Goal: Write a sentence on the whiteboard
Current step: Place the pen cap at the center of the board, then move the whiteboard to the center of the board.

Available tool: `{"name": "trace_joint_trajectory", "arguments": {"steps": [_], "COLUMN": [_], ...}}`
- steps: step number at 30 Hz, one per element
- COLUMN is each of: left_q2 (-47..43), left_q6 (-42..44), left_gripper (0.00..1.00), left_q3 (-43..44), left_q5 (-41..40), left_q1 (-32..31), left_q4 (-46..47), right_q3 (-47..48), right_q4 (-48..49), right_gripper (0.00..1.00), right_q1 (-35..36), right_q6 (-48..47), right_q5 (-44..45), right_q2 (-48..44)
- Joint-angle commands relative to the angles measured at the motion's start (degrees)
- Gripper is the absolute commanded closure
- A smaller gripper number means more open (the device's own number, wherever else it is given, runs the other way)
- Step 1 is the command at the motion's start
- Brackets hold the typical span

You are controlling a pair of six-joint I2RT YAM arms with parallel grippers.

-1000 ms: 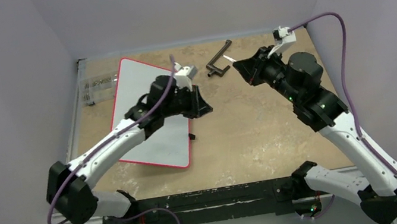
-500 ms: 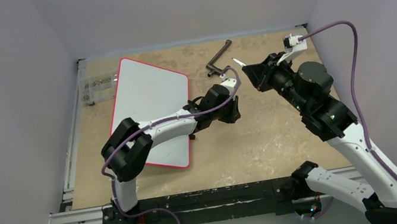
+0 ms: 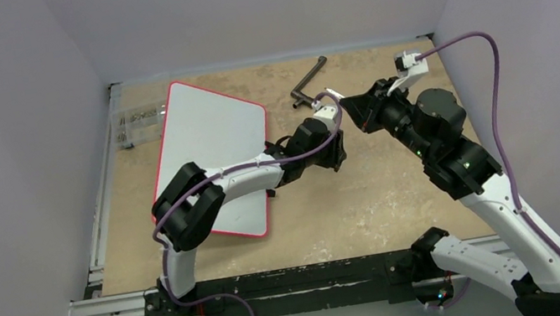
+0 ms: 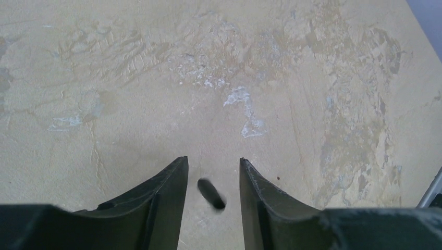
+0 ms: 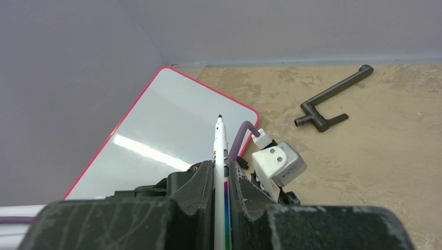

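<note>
The whiteboard [image 3: 209,135] lies flat at the back left, white with a red rim, and its face [image 5: 172,120] is blank. The sentence is not yet written. My right gripper [image 3: 355,109] [image 5: 221,162] is shut on a white marker [image 5: 220,138], whose bare black tip points toward the board. My left gripper [image 3: 337,153] [image 4: 211,160] hangs over bare table just right of the board, close under the marker tip. It is open. A small dark cap [image 4: 211,194], blurred, sits loose between its jaws without touching either finger.
A dark L-shaped metal handle [image 3: 309,85] [image 5: 328,101] lies at the back centre. A clear packet of small parts [image 3: 137,121] rests at the table's left edge beside the board. Walls close in the back and both sides.
My left arm swung right, off the whiteboard and over to the bare table by the right gripper, and its jaws have parted. My right gripper shifted slightly toward the front, still holding the marker.
</note>
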Motion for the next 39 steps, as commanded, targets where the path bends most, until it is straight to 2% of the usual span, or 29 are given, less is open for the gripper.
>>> {"name": "trace_joint_trajectory", "arguments": {"steps": [1, 8, 13, 20, 24, 28, 31, 35, 39], "left_q2": [-0.75, -5.14, -13.55, -29.51, -40.24, -47.55, -50.83, -50.1, -46.53], "left_q6": [-0.19, 0.25, 3.59, 6.49, 6.05, 6.87, 6.6, 8.48, 8.88], "left_gripper": [0.58, 0.55, 0.49, 0.28, 0.24, 0.23, 0.22, 0.23, 0.24], "left_q3": [1.98, 0.51, -0.76, -5.52, -8.05, -7.76, -7.71, -7.31, -6.92], "left_q5": [-1.24, -2.82, -5.69, -4.63, -7.49, -9.43, -5.79, -0.69, 8.14], "left_q1": [-0.27, -0.27, 0.1, 5.78, 10.29, 17.19, 26.28, 37.18, 47.79], "left_q4": [2.74, 0.42, -9.38, -22.02, -29.65, -37.71, -40.83, -42.2, -41.9], "right_q3": [0.45, 0.56, 0.61, 0.52, 0.04, -0.41, -1.13, -3.08, -3.43], "right_q4": [0.78, 0.26, 1.28, 2.56, 3.38, 4.74, 6.23, 8.26, 7.99], "right_gripper": [1.0, 1.0, 1.0, 1.0, 1.0, 1.0, 1.0, 1.0, 1.0], "right_q1": [-0.14, -0.12, -0.16, -0.09, -0.13, -0.07, -0.08, -0.07, -0.13], "right_q6": [-1.64, -1.74, -0.9, 0.76, 1.9, 1.66, 1.64, 3.1, 3.45], "right_q5": [-0.56, -2.24, -3.29, -7.08, -8.73, -9.6, -9.64, -11.41, -13.63], "right_q2": [-1.0, -2.03, -3.43, -5.12, -6.42, -6.39, -5.66, -3.75, -1.74]}}
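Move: The pen cap lies on the table between the left hand's slightly parted fingertips, about 1 cm below the hand point. From this hand the whiteboard's middle is some 35 cm left and 9 cm ahead, at about the same height; the lower black clip is 20 cm left and 2 cm back, the pipe handle 27 cm ahead and 4 cm left. From the right hand, the cap is about 4 cm ahead, 1 cm left and 28 cm down. The pen cap, already let go, is left behind as the left fingers spread wide and the hand lifts about 20 cm, swinging some 37 cm left over the whiteboard and turning nearly 40 degrees counter-clockwise to point forward. The right hand keeps the uncapped pen, easing back and up about 4 cm, then starting forward, left and down. ##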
